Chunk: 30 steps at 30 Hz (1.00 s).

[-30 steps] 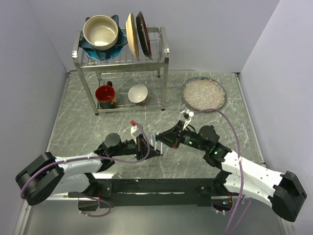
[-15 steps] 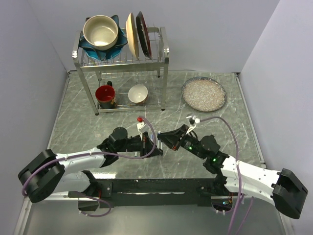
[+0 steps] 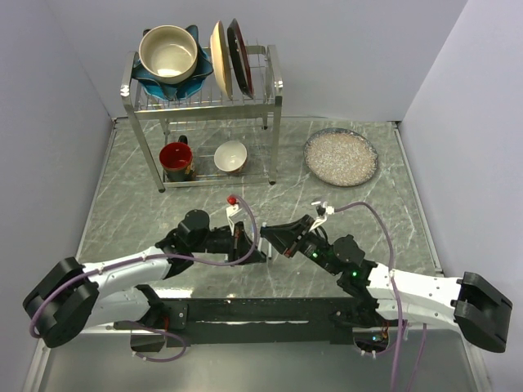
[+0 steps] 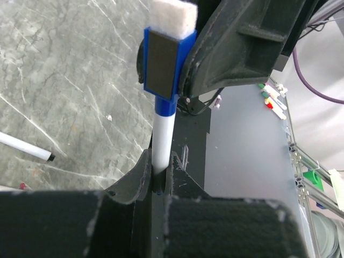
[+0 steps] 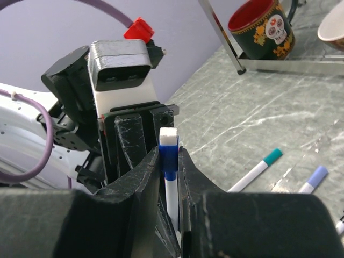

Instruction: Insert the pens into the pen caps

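Observation:
My left gripper [image 4: 159, 161] is shut on the white barrel of the blue pen [image 4: 161, 134]. The pen stands upright between the two grippers. My right gripper [image 5: 170, 156] is shut on the blue pen cap [image 5: 169, 153], which has a white felt pad on top and sits on the pen's upper end [image 4: 164, 64]. The two grippers meet above the table's near middle in the top view, left [image 3: 253, 250] and right [image 3: 274, 237]. A teal-ended pen [image 5: 258, 167] and a pale-blue-ended pen [image 5: 313, 178] lie on the table. A black-tipped pen [image 4: 27, 148] lies there too. Other caps are in view.
A metal dish rack [image 3: 274, 90] stands at the back left with bowls and plates. A red mug [image 3: 176, 159] and a white bowl [image 3: 231, 155] are under it. A glass plate [image 3: 341, 157] lies at the back right. The mug also shows in the right wrist view [image 5: 260, 24].
The left gripper and the right gripper have hardly moved sideways, and the two still meet closely. Both arms have lowered a little.

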Available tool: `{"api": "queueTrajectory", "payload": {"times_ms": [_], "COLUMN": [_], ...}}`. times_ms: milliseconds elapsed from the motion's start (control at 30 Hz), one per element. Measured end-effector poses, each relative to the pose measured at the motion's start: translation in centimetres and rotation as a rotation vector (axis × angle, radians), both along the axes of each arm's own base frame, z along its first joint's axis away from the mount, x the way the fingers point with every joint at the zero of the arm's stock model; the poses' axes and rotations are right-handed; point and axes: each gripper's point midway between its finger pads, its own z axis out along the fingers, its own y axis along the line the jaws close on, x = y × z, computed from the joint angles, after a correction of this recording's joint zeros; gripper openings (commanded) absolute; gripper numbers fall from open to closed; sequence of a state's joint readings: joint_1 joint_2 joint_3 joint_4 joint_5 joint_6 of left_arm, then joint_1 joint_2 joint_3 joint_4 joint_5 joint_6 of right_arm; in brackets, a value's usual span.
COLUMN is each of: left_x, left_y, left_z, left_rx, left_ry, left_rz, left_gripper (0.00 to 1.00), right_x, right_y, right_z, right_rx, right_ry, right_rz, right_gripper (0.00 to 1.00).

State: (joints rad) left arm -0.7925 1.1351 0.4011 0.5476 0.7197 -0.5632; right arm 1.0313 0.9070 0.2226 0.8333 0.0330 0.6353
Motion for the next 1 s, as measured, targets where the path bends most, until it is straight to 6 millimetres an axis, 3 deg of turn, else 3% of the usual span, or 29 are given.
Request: {"api": "queueTrajectory", "payload": {"times_ms": [467, 833, 933, 1000], "left_x": [-1.9, -2.2, -1.8, -1.6], "left_y": [1.8, 2.5, 2.5, 2.5], "left_z": [3.1, 5.5, 5.7, 5.9], "left_rx": [-0.096, -0.152, -0.155, -0.159], "left_ry": [-0.112, -0.231, -0.239, -0.245], "left_rz": [-0.072, -0.056, -0.037, -0.024], "left_gripper": [0.01, 0.01, 0.01, 0.01], "right_x": [-2.6, -3.3, -3.0, -2.8], "right_y": [1.8, 1.8, 1.8, 1.8], "right_z": [3.6, 6.7, 7.5, 7.7], "right_rx": [-0.014, -0.031, -0.034, -0.043], "right_ry": [-0.165, -0.145, -0.131, -0.12], "right_rz": [0.133, 0.134, 0.116, 0.105], "right_gripper": [0.0, 0.0, 0.09, 0.21]}}
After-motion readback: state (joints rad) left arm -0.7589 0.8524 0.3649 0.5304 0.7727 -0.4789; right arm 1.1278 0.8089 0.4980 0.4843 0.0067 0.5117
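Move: The blue cap, pinched in the right fingers over the held pen's upper end, is about 4 cm ahead of and 5 cm above the left hand, straight in front to either side. The held pen's barrel is about 2 cm back from and 3 cm below the right hand. On the table some 14 cm below the left hand, the black-capped pen lies 4 cm ahead and 2 cm right, the lilac-capped pen 4 cm ahead and 3 cm left. The blue-capped pen is carried up off its place over the table by both hands, the left still gripping the barrel's lower end and the right still pinching the cap. The left rises about 6 cm, drifting left and rolling some 15 degrees so the pen's top leans back; the right climbs nearly 8 cm, also back and a little left, drawing away from the left fingers. ##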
